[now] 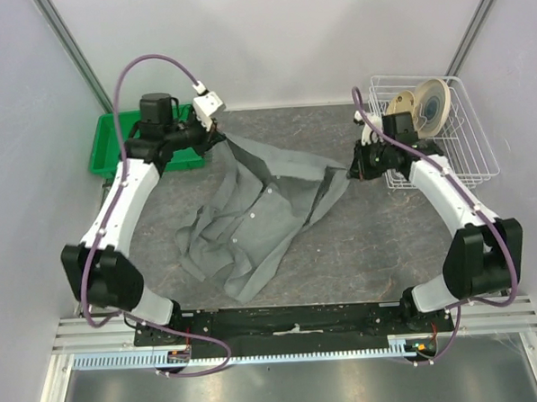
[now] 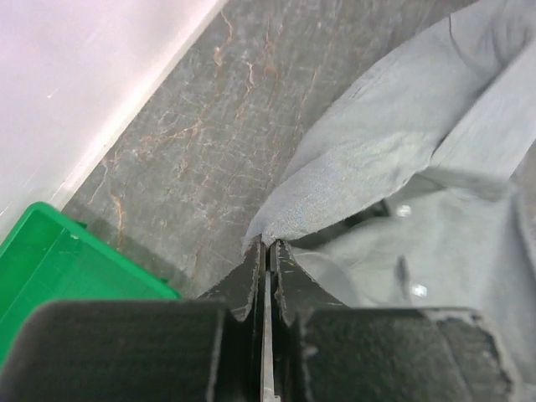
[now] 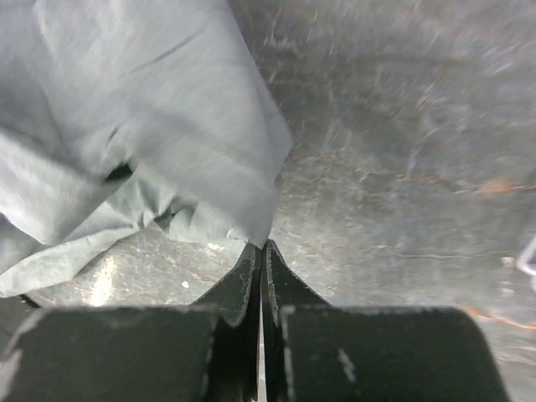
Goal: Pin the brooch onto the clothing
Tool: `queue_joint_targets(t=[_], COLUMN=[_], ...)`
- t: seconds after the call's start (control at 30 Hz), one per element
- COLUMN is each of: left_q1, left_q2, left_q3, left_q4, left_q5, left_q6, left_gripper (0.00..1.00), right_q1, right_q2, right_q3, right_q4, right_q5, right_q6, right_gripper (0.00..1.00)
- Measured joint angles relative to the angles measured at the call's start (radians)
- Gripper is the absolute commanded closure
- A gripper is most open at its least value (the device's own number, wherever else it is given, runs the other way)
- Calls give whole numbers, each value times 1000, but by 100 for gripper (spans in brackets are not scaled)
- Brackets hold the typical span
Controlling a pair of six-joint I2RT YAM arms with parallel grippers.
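The clothing (image 1: 251, 211), a grey button-up shirt, lies crumpled on the dark table and is stretched between both grippers. My left gripper (image 1: 222, 139) is at the back left, shut on a folded edge of the clothing (image 2: 377, 159); in the left wrist view its tips (image 2: 268, 244) pinch the cloth. My right gripper (image 1: 351, 171) is at the right, shut on a corner of the clothing (image 3: 151, 117), which is nipped at its tips (image 3: 262, 244). Small white buttons show on the cloth. The brooch is out of view in every frame.
A green bin (image 1: 108, 146) stands at the back left, just behind my left gripper, and its corner shows in the left wrist view (image 2: 50, 260). A white wire basket (image 1: 468, 145) holding tape rolls (image 1: 428, 107) stands at the back right. White walls enclose the table.
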Motion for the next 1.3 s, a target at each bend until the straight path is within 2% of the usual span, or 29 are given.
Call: queue_joint_targets(t=[0.13, 0.3, 0.63, 0.97, 1.17, 1.3], left_q1=[43, 86, 94, 94, 93, 99], left_q2=[-163, -281, -459, -762, -778, -708], left_q3=[-61, -47, 209, 317, 457, 602], left_q4=[2, 14, -30, -79, -113, -128], left_q5=[26, 31, 33, 100, 141, 143], left_q6=[-93, -200, -334, -370, -438, -491], left_gripper=[98, 98, 98, 98, 98, 98], right_q1=[0, 0, 46, 50, 0, -120], right_q2=[-66, -113, -167, -395, -462, -480], right_q3=[121, 333, 751, 883, 1051, 1068], right_q4=[-93, -152, -169, -122, -94, -25], right_q5=[53, 80, 67, 2, -58, -114], right_q6=[-93, -171, -248, -249, -199, -139], right_gripper=[100, 100, 100, 100, 100, 100])
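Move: The clothing is pinched by a corner in each hand, with most of it still bunched on the table. Its middle lies about 7 cm right of the left hand, 10 cm back and 20 cm below; from the right hand it is some 24 cm to the left, 3 cm back and 11 cm below. The green tray sits about 20 cm left of the left hand and 14 cm farther out, and the wire rack roughly 21 cm right of the right hand and 16 cm farther out. The clothing is hoisted off the table by both shut grippers, which keep their pinch on its two corners. They first go mostly upward, then also sweep back towards the bases, the left rising nearly 40 cm and the right over 50. The wrists tip the fingers up from pointing down, the left by some 45 degrees, the right by about 90. ##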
